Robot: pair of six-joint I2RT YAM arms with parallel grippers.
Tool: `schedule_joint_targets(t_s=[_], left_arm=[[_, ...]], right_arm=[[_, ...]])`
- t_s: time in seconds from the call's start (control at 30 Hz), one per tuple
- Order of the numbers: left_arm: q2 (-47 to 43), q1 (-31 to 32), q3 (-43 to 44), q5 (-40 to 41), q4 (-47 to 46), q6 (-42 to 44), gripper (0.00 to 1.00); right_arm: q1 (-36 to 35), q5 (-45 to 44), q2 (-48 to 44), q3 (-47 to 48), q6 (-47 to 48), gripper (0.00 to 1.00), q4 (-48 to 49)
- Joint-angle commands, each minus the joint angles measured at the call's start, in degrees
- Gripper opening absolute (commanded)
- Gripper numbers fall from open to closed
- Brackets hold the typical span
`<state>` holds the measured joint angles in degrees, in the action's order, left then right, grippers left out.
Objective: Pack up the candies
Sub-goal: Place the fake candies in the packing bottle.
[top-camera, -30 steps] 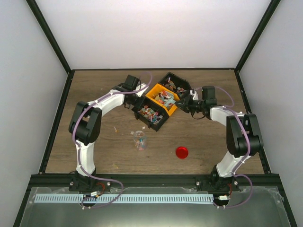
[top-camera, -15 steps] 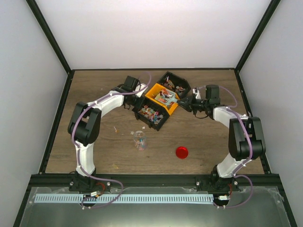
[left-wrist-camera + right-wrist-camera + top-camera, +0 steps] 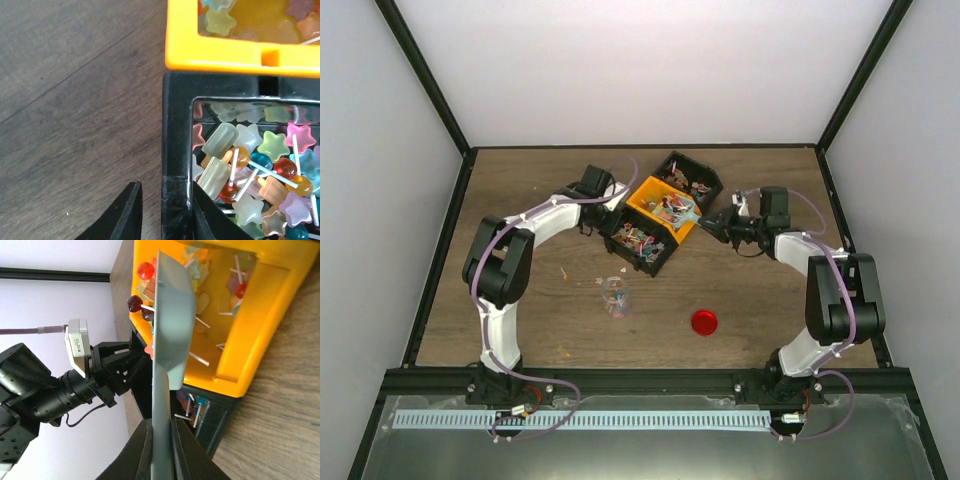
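Observation:
The candies (image 3: 260,165) are small coloured stars, bars and lollipops that fill the near black bin (image 3: 177,150). More candies lie in the orange bin (image 3: 260,325). My left gripper (image 3: 165,192) straddles the black bin's left wall, open: the inner finger touches the wall and the outer finger stands off it. My right gripper (image 3: 161,432) is shut on the handle of the teal scoop (image 3: 170,315). The scoop is held roughly level over the orange bin (image 3: 642,200), with a few lollipops (image 3: 145,271) at its rim. From above, the left gripper (image 3: 603,215) and right gripper (image 3: 715,222) flank the bins.
A second black bin (image 3: 688,180) of candies stands behind the orange one. A clear cup (image 3: 614,296) holding a few candies stands in front of the bins. A red round lid (image 3: 704,321) lies to the cup's right. A few stray bits lie on the wood at the left.
The left gripper's jaws have loosened from the black bin's wall. The right wrist has drawn slightly right and nearer, with the scoop still held.

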<state>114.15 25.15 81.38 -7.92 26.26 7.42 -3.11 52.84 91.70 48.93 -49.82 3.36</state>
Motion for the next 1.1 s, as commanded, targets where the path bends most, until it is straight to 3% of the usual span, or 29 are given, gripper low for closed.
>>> schedule_joint_targets(t_s=[0.0, 0.37, 1.07], left_arm=[[-2.5, -0.2, -1.1, -0.2, -0.2, -0.2, 0.27], [-3.3, -0.3, -0.4, 1.1, 1.4, -0.7, 0.46], [-9.8, -0.4, -4.3, 1.2, 2.6, -1.7, 0.50]], right_arm=[[-0.4, 3.6, -1.9, -3.5, -2.4, 0.01, 6.4], [0.2, 4.0, -2.8, -2.1, 0.1, 0.01, 3.5], [5.5, 6.6, -4.9, -3.0, -7.4, 0.01, 13.3]])
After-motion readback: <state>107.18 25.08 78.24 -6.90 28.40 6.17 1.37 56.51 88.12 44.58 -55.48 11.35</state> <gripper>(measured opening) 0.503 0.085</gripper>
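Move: The right hand holds the scoop, its loaded head over the orange tray, whose middle is about 8 cm left, 4 cm ahead and 9 cm below that hand. The far black tray is some 2 cm left and 12 cm ahead; the bottle is about 17 cm left and 15 cm back. The left hand straddles the outer wall of the near black tray, whose middle lies roughly 7 cm right, 3 cm back and 3 cm below. Letting go of the near black tray's wall, the left fingers spread wider and the hand, after a slight dip, rises about 3 cm, easing back and left. The right keeps its grip on the scoop, dips down and back about 1.5 cm over the orange tray, rises a little and lingers, then lifts the scoop to the right and slightly forward, tilting it gently. ##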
